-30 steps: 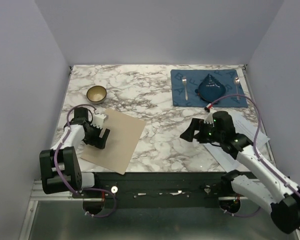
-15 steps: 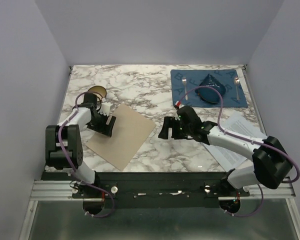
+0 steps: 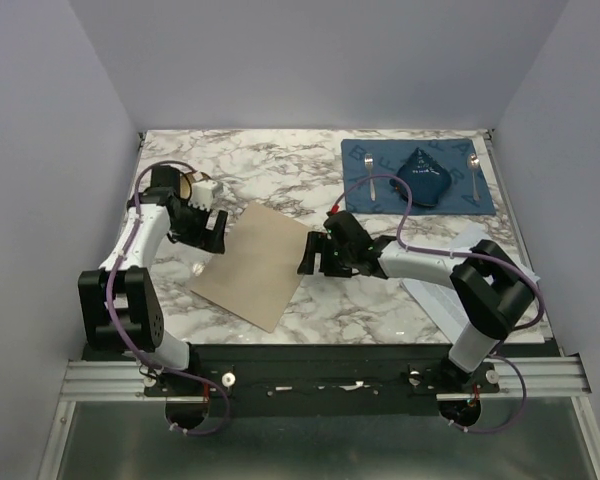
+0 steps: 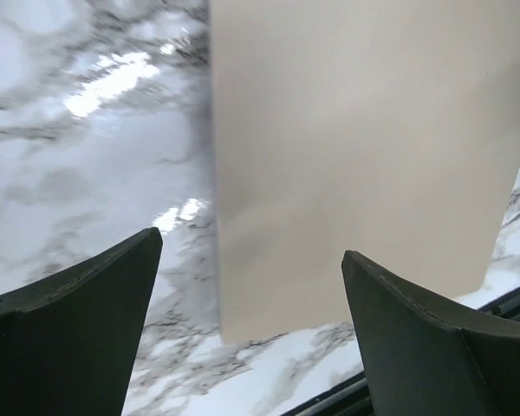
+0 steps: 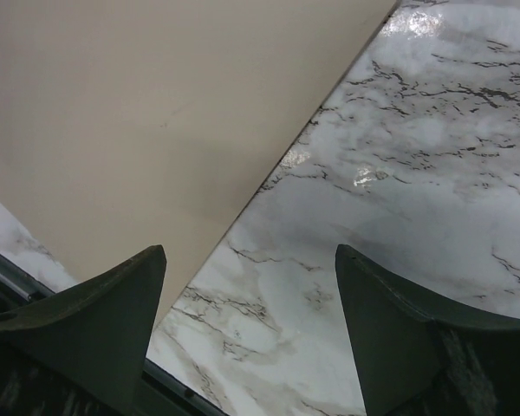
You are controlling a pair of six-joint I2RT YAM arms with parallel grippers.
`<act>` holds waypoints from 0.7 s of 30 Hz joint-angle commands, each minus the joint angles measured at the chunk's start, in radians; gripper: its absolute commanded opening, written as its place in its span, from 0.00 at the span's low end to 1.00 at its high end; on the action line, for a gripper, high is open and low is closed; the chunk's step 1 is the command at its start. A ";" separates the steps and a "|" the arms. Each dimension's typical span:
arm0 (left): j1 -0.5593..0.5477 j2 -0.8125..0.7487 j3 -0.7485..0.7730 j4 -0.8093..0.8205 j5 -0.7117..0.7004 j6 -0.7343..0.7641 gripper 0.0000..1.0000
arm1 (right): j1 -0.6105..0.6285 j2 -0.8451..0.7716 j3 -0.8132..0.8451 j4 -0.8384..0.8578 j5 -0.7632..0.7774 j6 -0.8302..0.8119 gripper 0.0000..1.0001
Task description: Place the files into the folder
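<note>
The tan folder lies closed and flat on the marble table, left of centre. My left gripper hovers open at its far left edge; the left wrist view shows the folder beyond the empty left gripper. My right gripper stands open at the folder's right edge. In the right wrist view, the folder is under the left finger and bare marble lies between the jaws of the right gripper. The files, white sheets, lie at the right front, partly hidden under the right arm.
A small bowl sits behind the left arm, partly hidden by it. A blue placemat at the back right carries a folded dark napkin, a fork and a spoon. The table's front edge runs close to the folder.
The right gripper has swung left from the files to the folder's right edge. The left gripper has moved back to the folder's far left edge. The folder has shifted slightly to the right.
</note>
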 commanded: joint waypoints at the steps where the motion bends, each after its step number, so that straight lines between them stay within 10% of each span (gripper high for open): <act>1: 0.066 -0.033 0.052 -0.062 -0.041 0.117 0.99 | 0.009 0.019 0.044 0.034 0.018 0.021 0.87; 8: 0.121 0.047 -0.127 0.330 -0.472 0.159 0.97 | 0.008 -0.009 0.023 0.033 0.021 0.022 0.87; 21: -0.012 -0.060 -0.294 0.348 -0.435 0.237 0.96 | 0.008 -0.064 -0.002 -0.015 0.047 0.022 0.87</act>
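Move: The folder's middle lies about 9 cm right of my left hand, 4 cm back and 8 cm below; it is turned askew, and I hover over its left edge. A brown bowl stands some 16 cm ahead of that hand and 8 cm left. From my right hand, open over the folder's right side, the folder's middle is about 13 cm left, 2 cm back and 3 cm lower, and the files lie 39 cm right and 7 cm back. I lift my left hand a touch and swing it about 10 cm left, clear of the folder's left edge, then drop it beside that edge to some 6 cm below where it began, easing back right a centimetre at the end. The wrist rolls roughly 30 degrees so the open fingers no longer lean right. My right hand stays over the far side, fingers open, creeping up slightly. ##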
